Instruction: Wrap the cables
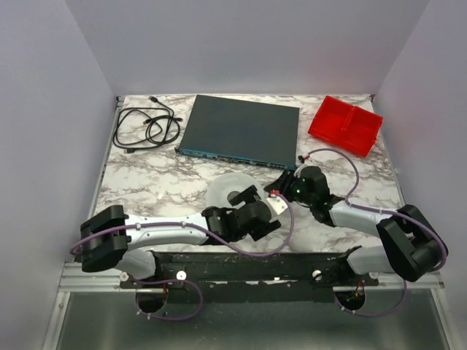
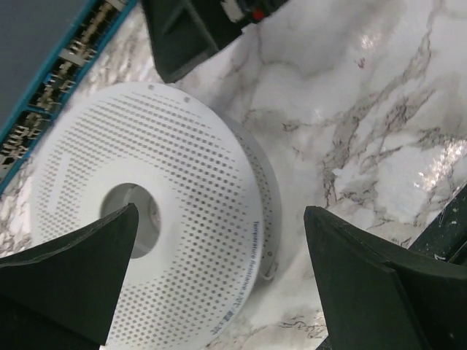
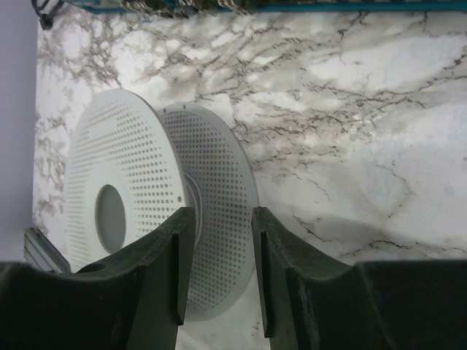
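Observation:
A white perforated spool (image 1: 228,189) lies on the marble table (image 1: 160,182) between the two arms. A tiny loop of the thin white cable (image 2: 268,273) shows between the spool's two flanges; the rest of it is hidden. My left gripper (image 2: 219,270) hangs over the spool's (image 2: 146,219) rim, jaws wide open and touching nothing. My right gripper (image 3: 219,270) stands partly open, with the edge of the nearer flange (image 3: 215,219) seen in the gap between its fingers. Neither finger visibly presses the flange. In the top view the right gripper (image 1: 281,181) sits just right of the spool.
A dark flat network device (image 1: 241,127) lies behind the spool. A coiled black cord with plugs (image 1: 146,127) rests at the back left. A red tray (image 1: 345,125) sits at the back right. White walls enclose the table on three sides.

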Controlling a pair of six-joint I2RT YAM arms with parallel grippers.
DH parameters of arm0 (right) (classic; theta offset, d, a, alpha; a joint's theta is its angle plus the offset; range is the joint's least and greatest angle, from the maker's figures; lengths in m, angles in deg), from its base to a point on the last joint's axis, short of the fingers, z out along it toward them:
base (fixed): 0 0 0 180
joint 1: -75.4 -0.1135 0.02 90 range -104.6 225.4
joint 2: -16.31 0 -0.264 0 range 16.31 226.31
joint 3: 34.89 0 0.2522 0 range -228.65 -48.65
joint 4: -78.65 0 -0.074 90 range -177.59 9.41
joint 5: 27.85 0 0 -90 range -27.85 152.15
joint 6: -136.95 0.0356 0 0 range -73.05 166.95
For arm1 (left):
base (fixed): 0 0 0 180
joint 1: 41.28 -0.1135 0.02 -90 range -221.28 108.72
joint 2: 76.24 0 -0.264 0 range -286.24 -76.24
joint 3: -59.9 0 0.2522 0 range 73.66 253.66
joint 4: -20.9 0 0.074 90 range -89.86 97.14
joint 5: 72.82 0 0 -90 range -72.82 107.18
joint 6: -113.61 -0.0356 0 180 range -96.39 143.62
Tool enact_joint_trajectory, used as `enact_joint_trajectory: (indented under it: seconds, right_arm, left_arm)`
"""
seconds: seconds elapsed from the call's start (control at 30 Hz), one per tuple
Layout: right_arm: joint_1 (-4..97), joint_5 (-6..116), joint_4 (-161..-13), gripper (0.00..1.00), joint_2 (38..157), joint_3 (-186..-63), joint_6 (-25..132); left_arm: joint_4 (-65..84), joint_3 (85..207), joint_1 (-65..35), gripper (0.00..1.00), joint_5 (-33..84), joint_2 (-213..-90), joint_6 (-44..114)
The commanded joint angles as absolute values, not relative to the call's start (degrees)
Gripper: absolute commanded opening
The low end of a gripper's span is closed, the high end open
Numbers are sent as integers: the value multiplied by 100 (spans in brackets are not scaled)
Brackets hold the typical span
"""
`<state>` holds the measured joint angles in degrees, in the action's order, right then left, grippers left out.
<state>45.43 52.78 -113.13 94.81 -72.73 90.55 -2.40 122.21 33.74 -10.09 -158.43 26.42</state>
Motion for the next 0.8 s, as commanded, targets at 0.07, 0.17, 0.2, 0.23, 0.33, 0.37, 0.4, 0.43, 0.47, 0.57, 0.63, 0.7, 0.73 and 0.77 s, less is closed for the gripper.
enact_joint_trajectory:
  seconds: [0.07, 0.17, 0.2, 0.23, 0.33, 0.37, 0.4, 0.43, 0.47, 0.57, 0.63, 0.7, 0.73, 0.77]
  right_arm:
    - [4564, 5901, -10413, 49, 8751, -7697, 8943]
    - [4564, 6115, -9883, 54, 8436, -7947, 8861]
    - [4566, 6184, -9728, 56, 8326, -8047, 8832]
    - [4563, 6197, -9600, 66, 8244, -8132, 8809]
    - [4564, 6375, -9269, 100, 8027, -8418, 8724]
    - [4561, 6413, -9165, 100, 7976, -8539, 8709]
    - [4567, 6451, -9033, 100, 7935, -8644, 8678]
    - [4568, 6510, -8835, 100, 7916, -8803, 8671]
    - [4565, 6576, -8682, 100, 7911, -8938, 8654]
    - [4561, 6685, -8128, 100, 7948, -9437, 8633]
    - [4567, 6672, -7916, 100, 7959, -9718, 8624]
    - [4563, 6701, -7763, 100, 7924, -10001, 8589]
    - [4566, 6722, -7701, 100, 7908, -10143, 8569]
    - [4569, 6732, -7668, 100, 7894, -10267, 8535]
  left_arm:
    - [-671, 12865, 2859, 99, -909, -15152, 2972]
    - [-963, 13069, 2459, 99, -551, -14833, 3429]
    - [-1115, 13156, 2281, 99, -427, -14754, 3688]
    - [-1298, 13243, 2070, 99, -329, -14661, 3927]
    - [-1578, 13269, 1522, 99, 101, -14326, 4552]
    - [-1540, 13202, 1347, 99, 233, -14126, 4682]
    - [-1513, 13164, 1225, 99, 343, -13978, 4783]
    - [-1502, 13149, 1078, 99, 436, -13794, 4856]
    - [-1570, 13192, 974, 99, 411, -13667, 4901]
    - [-2174, 13544, 566, 99, 563, -13615, 5044]
    - [-2583, 13779, 380, 99, 529, -13664, 5270]
    - [-2984, 13999, 310, 99, 278, -13697, 5419]
    - [-3151, 14094, 302, 99, 142, -13690, 5482]
    - [-3221, 14122, 294, 99, 31, -13661, 5497]
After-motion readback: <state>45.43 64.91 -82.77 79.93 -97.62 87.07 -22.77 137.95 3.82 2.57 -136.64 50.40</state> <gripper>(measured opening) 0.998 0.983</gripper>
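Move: The spool lies flat just beside the open left gripper: its middle is about 8 cm to that hand's left, 6 cm farther out and some 6 cm below. From the right gripper it sits roughly 13 cm left, 5 cm nearer the bases and 3 cm lower. The dark network box lies about 25 cm beyond the spool and roughly 2 cm to its right; the red bin is some 23 cm ahead and 28 cm right of the right gripper. Lift both grippers clear of the spool, holding nothing. Bring the left one up about 18 cm while swinging it left and forward, around 14 cm level in all, rolling its left side down and turning counter-clockwise, jaws still wide. Raise the right nearly straight up, a little forward, spreading its half-open fingers fully and tipping them slightly upward. ##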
